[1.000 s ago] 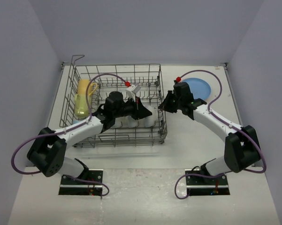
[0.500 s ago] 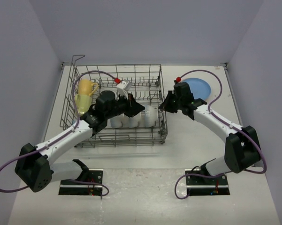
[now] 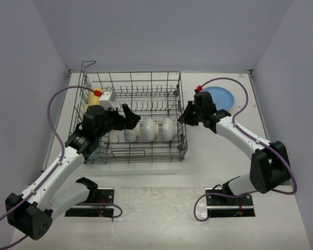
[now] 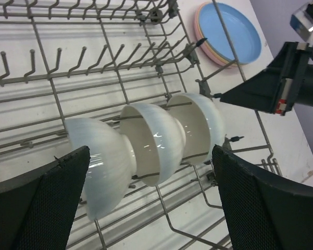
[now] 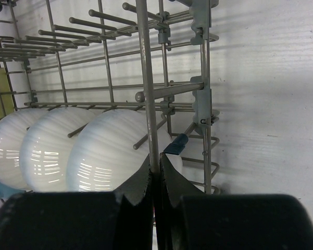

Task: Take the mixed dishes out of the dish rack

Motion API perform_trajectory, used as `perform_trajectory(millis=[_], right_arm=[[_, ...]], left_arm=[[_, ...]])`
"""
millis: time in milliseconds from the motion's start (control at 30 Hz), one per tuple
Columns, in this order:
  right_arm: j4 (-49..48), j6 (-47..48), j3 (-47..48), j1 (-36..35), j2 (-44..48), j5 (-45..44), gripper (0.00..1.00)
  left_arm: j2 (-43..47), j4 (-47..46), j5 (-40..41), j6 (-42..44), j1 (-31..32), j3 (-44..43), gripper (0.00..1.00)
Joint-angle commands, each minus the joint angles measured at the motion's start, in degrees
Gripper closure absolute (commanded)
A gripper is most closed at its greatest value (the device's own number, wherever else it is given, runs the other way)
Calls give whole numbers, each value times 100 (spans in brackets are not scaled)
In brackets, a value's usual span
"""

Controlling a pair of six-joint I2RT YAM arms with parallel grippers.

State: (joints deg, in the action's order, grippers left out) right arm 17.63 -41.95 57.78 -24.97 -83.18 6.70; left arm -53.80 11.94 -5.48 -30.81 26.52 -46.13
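The grey wire dish rack (image 3: 129, 74) stands left of centre. Three white bowls (image 3: 148, 129) stand on edge in a row in its near right part. My left gripper (image 3: 128, 119) is open and empty, just left of and above the bowls; in its wrist view the bowls (image 4: 151, 138) lie between the spread fingers (image 4: 39, 208). My right gripper (image 3: 184, 119) is shut on an upright wire of the rack's right wall (image 5: 147, 78). The plates (image 3: 218, 97), blue on top, are stacked on the table right of the rack. A bit of the yellow mug (image 3: 91, 93) shows behind my left arm.
The rack's upright tines (image 4: 57, 57) rise behind the bowls. The plate stack (image 4: 230, 32) sits close to the rack's far right corner. White side walls close in the table on the left, right and back.
My left arm has swung back to the left, its gripper moving from over the bowls to their left side. It now covers most of the yellow mug. The right arm has held still.
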Motion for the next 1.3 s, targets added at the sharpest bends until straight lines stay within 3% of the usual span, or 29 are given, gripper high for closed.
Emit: perform_trajectory(millis=[0, 267, 367, 433, 533, 600, 800, 900, 933, 1267], right_arm=[[645, -102, -21, 256, 91, -802, 95], [698, -58, -12, 265, 56, -828, 95], [707, -50, 14, 256, 4, -846, 95], [716, -50, 32, 265, -32, -837, 95], [716, -58, 40, 256, -76, -828, 95], [724, -76, 40, 256, -102, -846, 95], [733, -111, 40, 256, -76, -854, 96], [733, -138, 5, 256, -67, -881, 96], [733, -146, -3, 265, -58, -881, 96], [725, -182, -47, 265, -23, -933, 96]], left_arm=[[27, 239, -409, -109, -445, 488, 0], [19, -991, -2456, -294, -1535, 1553, 0], [-156, -2454, -3449, -539, -1642, 1940, 0], [-454, -2802, -3967, -645, -1642, 2029, 1], [-824, -3118, -4224, -663, -1650, 2064, 22], [-1043, -3163, -4216, -655, -1659, 2055, 30], [-1256, -3426, -4312, -751, -1729, 1985, 65], [-1195, -3602, -4374, -848, -1756, 1994, 86], [-1168, -3611, -4392, -891, -1791, 1985, 99], [-580, -4542, -4761, -1472, -1914, 2099, 100]])
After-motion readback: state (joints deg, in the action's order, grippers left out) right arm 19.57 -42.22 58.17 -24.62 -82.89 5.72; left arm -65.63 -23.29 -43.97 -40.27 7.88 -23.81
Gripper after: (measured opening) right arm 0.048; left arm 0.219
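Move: The left bowl in the rack, its mouth facing left, stands almost directly under the open left hand, some 13 cm below, about 2 cm ahead and 1 cm to the right. The middle bowl is about 8 cm to the right of that bowl and the right bowl about 16 cm to its right, both level with it. From the right hand, the left bowl lies roughly 22 cm to the left, 3 cm back and 3 cm lower. The left fingers come to pinch the near rim of the left bowl, one inside its mouth and one outside. To get there the hand drops about 9 cm, swinging some 4 cm left and back again on the way, while it tips further down, rolls its left side lower and turns clockwise about 15 degrees; the wide-open fingers close as it settles. The right hand stays on the rack's right side wire. ##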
